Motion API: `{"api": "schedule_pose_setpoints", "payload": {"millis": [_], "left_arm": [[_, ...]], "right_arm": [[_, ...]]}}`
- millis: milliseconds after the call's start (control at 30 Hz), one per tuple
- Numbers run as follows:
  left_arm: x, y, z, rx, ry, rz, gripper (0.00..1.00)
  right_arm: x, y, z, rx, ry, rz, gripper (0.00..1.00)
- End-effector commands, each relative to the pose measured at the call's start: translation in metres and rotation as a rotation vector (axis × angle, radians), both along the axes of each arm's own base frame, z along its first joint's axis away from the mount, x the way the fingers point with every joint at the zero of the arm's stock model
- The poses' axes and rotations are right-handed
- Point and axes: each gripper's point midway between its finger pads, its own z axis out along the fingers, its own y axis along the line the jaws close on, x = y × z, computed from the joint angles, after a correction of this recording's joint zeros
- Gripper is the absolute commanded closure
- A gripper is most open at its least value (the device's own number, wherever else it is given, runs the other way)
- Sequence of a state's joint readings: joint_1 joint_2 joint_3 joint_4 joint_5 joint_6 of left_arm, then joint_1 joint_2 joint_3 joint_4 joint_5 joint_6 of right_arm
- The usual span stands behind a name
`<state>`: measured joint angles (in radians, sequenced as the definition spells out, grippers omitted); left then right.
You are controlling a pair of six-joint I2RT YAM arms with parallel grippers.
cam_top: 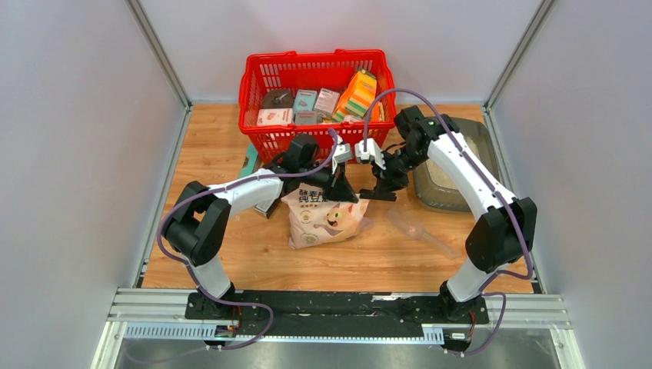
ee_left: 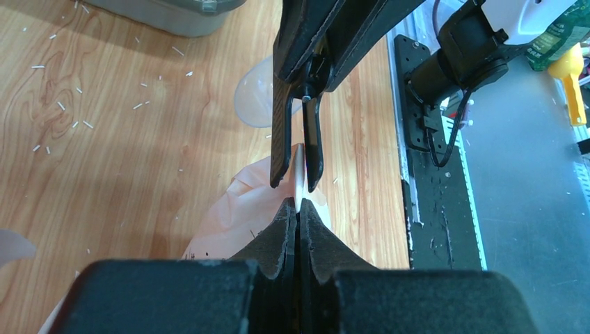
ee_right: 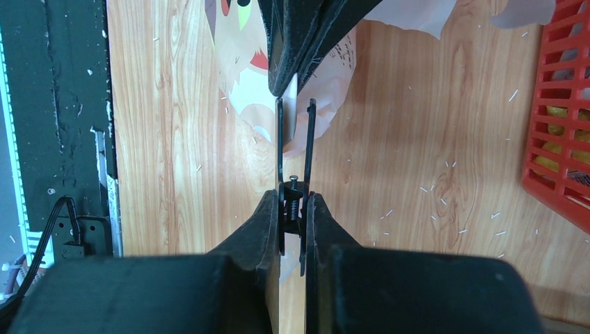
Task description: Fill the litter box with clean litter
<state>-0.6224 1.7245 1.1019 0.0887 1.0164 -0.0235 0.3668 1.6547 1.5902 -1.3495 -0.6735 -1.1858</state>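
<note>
The grey litter box (cam_top: 461, 146) sits at the right back of the table, with pale litter (cam_top: 440, 178) in it. A pinkish bag (cam_top: 327, 219) printed with a cartoon cat stands at the table's middle. My left gripper (ee_left: 298, 207) is shut on the bag's thin top edge (ee_left: 298, 174). My right gripper (ee_right: 293, 200) faces it from the other side. It is shut on the handles of a black spring clip (ee_right: 309, 132), whose two arms (ee_left: 280, 139) stand either side of that same edge.
A red mesh basket (cam_top: 254, 84) full of packages stands at the back, close behind both grippers. A clear plastic scoop (cam_top: 419, 228) lies on the wood right of the bag. Loose grains (ee_left: 69, 111) are scattered over the table. Grey walls close in both sides.
</note>
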Motion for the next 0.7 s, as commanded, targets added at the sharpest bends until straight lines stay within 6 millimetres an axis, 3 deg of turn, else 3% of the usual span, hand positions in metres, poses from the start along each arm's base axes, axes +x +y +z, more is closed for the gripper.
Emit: {"api": "schedule_pose_setpoints", "payload": {"millis": [0, 133, 233, 467, 667], "left_arm": [[0.006, -0.007, 0.03, -0.085, -0.092, -0.009, 0.97], [0.008, 0.003, 0.038, -0.081, -0.108, -0.002, 0.69], [0.006, 0.025, 0.037, -0.04, -0.144, -0.011, 0.61], [-0.027, 0.074, 0.012, 0.082, -0.134, -0.075, 0.6], [-0.036, 0.078, -0.005, 0.095, -0.107, -0.097, 0.66]], "right_arm": [[-0.015, -0.003, 0.001, -0.024, 0.039, 0.034, 1.0], [-0.018, 0.0, -0.004, -0.039, 0.058, 0.042, 1.0], [-0.02, 0.003, -0.003, -0.042, 0.045, 0.062, 1.0], [-0.022, 0.01, 0.002, -0.066, 0.007, 0.102, 1.0], [-0.024, 0.017, 0.004, -0.09, -0.02, 0.13, 1.0]]}}
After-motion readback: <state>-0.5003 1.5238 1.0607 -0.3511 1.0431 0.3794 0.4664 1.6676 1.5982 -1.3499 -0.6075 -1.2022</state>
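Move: My left hand pinches the right end of the bag's rolled fold. The fold's middle lies about 6 cm to its left, 1 cm back and 1 cm lower. The black clip in my right hand's grip is some 6 cm to the left hand's right, level with it. From my right hand the fold's middle is roughly 12 cm left, 2 cm back and 3 cm down; the scoop lies about 12 cm right of that hand, 7 cm back and 15 cm down. I open my left fingers, let go of the fold's end and shift about 7 cm left along the fold, rising a little and then dipping and easing back, so the fingers end open astride its middle. Meanwhile my right hand keeps the clip squeezed open and feeds it slowly some 2 cm left and slightly back, further over the fold's freed end. ##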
